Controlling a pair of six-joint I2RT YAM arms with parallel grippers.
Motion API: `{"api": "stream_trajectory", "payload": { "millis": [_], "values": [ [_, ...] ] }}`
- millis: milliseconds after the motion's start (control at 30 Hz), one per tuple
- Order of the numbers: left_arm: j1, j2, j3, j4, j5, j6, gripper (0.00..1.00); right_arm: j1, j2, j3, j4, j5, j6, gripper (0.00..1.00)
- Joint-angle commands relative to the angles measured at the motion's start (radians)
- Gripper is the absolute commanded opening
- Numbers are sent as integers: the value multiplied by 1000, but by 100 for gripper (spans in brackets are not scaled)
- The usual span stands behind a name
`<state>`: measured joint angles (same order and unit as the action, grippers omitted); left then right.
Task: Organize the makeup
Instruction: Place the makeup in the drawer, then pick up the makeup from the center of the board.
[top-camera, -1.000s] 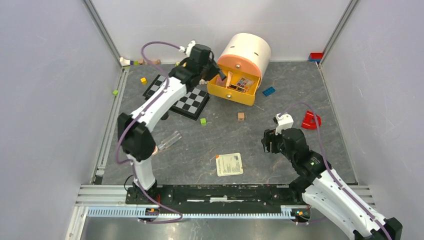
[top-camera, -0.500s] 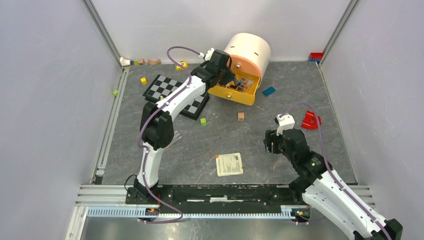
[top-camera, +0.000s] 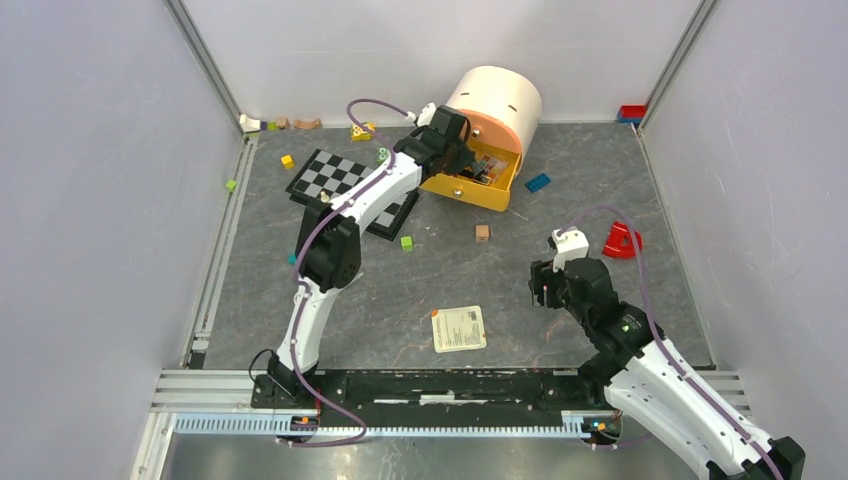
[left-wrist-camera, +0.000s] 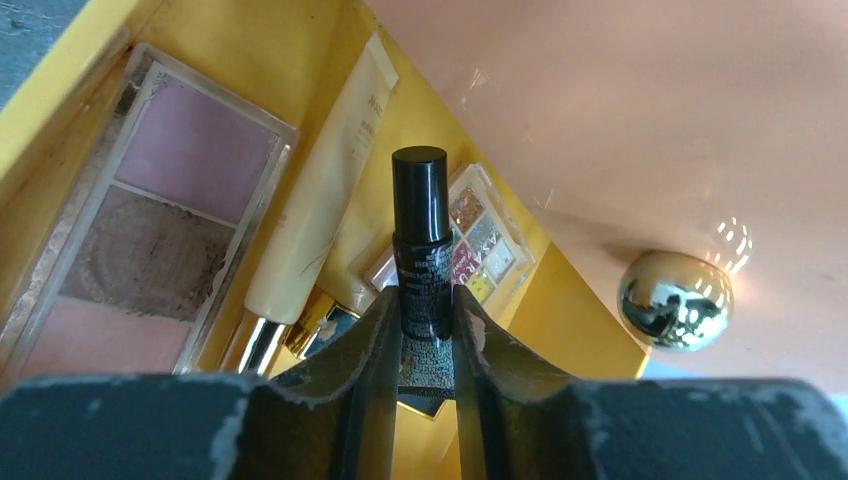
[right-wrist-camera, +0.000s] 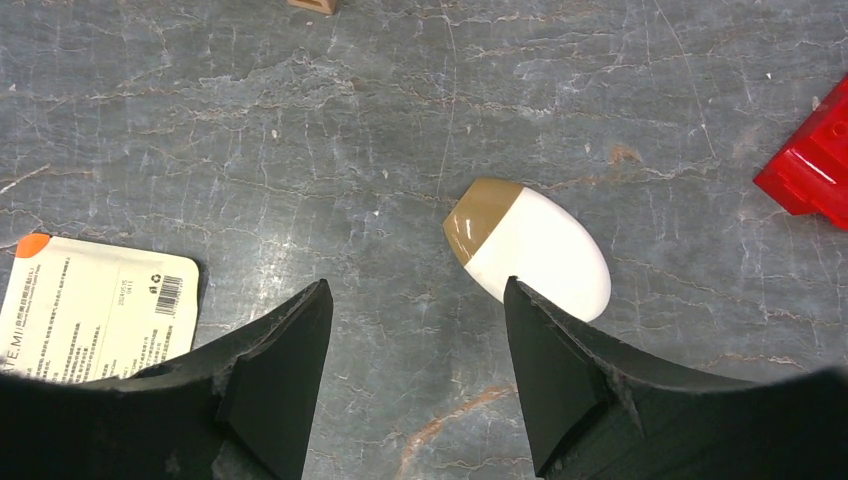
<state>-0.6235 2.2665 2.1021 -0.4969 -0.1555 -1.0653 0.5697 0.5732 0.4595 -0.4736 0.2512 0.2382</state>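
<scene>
My left gripper (left-wrist-camera: 424, 305) is shut on a black capped makeup tube (left-wrist-camera: 421, 250) and holds it over the open yellow drawer (left-wrist-camera: 590, 320). In the drawer lie a pink eyeshadow palette (left-wrist-camera: 150, 240), a cream tube (left-wrist-camera: 320, 190) and a multicolour palette (left-wrist-camera: 480, 240). In the top view the left gripper (top-camera: 462, 150) reaches into that drawer (top-camera: 470, 188). My right gripper (right-wrist-camera: 415, 295) hangs open over the table. A white egg-shaped sponge (right-wrist-camera: 535, 250) with a tan end lies just beyond its right finger.
The drawer belongs to a round cream cabinet (top-camera: 495, 100) with a gold knob (left-wrist-camera: 675, 300). A chessboard (top-camera: 340, 180), a printed card (top-camera: 459, 328), a red piece (top-camera: 622, 240), a blue brick (top-camera: 538, 182) and small cubes (top-camera: 406, 242) lie around.
The left arm has moved slightly right and down over the drawer, carrying the black tube. The right arm has barely moved.
</scene>
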Motion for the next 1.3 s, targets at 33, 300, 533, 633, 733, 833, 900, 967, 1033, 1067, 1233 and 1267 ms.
{"api": "stream_trajectory", "payload": {
  "millis": [33, 300, 533, 633, 733, 833, 900, 967, 1033, 1067, 1233, 1267],
  "values": [
    [-1, 21, 41, 24, -23, -28, 34, 4, -6, 39, 0, 30, -11, 71],
    [-1, 11, 41, 14, -25, -15, 47, 3, -8, 45, -5, 27, -6, 71],
    [-1, -61, 66, 15, -18, 39, 47, 4, -15, 50, -7, 23, 0, 71],
    [-2, -114, 77, 12, -10, 78, 48, 4, -21, 48, -2, 14, 4, 71],
    [-2, -180, 65, 11, -9, 134, 48, 3, -22, 50, 3, 6, 9, 71],
    [-2, -266, 19, 11, -6, 192, 49, 4, -26, 45, 7, 4, 10, 71],
    [-1, -337, -42, 8, -6, 236, 50, 3, -28, 41, 6, 5, 12, 71],
    [1, -424, -137, 3, -27, 276, 50, 3, -31, 37, 6, 4, 17, 71],
    [9, -525, -267, 17, -53, 304, 51, 4, -36, 32, 12, 0, 23, 71],
    [16, -588, -342, 27, -57, 318, 51, 2, -39, 27, 14, -3, 25, 70],
    [101, -862, -684, 12, -98, 352, 55, 4, -38, 21, 20, -12, 26, 71],
    [125, -917, -740, 2, -112, 359, 56, 4, -39, 18, 20, -12, 27, 70]
  ]
}}
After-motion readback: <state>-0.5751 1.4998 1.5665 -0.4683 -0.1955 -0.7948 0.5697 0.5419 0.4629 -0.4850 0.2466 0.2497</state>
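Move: The left hand holds the black tube in the open yellow drawer, its spot on the drawer floor straight below, about 3 cm down. Beside that spot, the cream tube lies some 4 cm left and 2 cm ahead, the eyeshadow palette 3 cm right and 2 cm ahead, the blush palette 7 cm left and 1 cm ahead. From the idle right hand the spot is about 28 cm ahead, 14 cm left, roughly level. The left fingers open, releasing the black tube, then the hand rises about 16 cm, swinging left and back. ##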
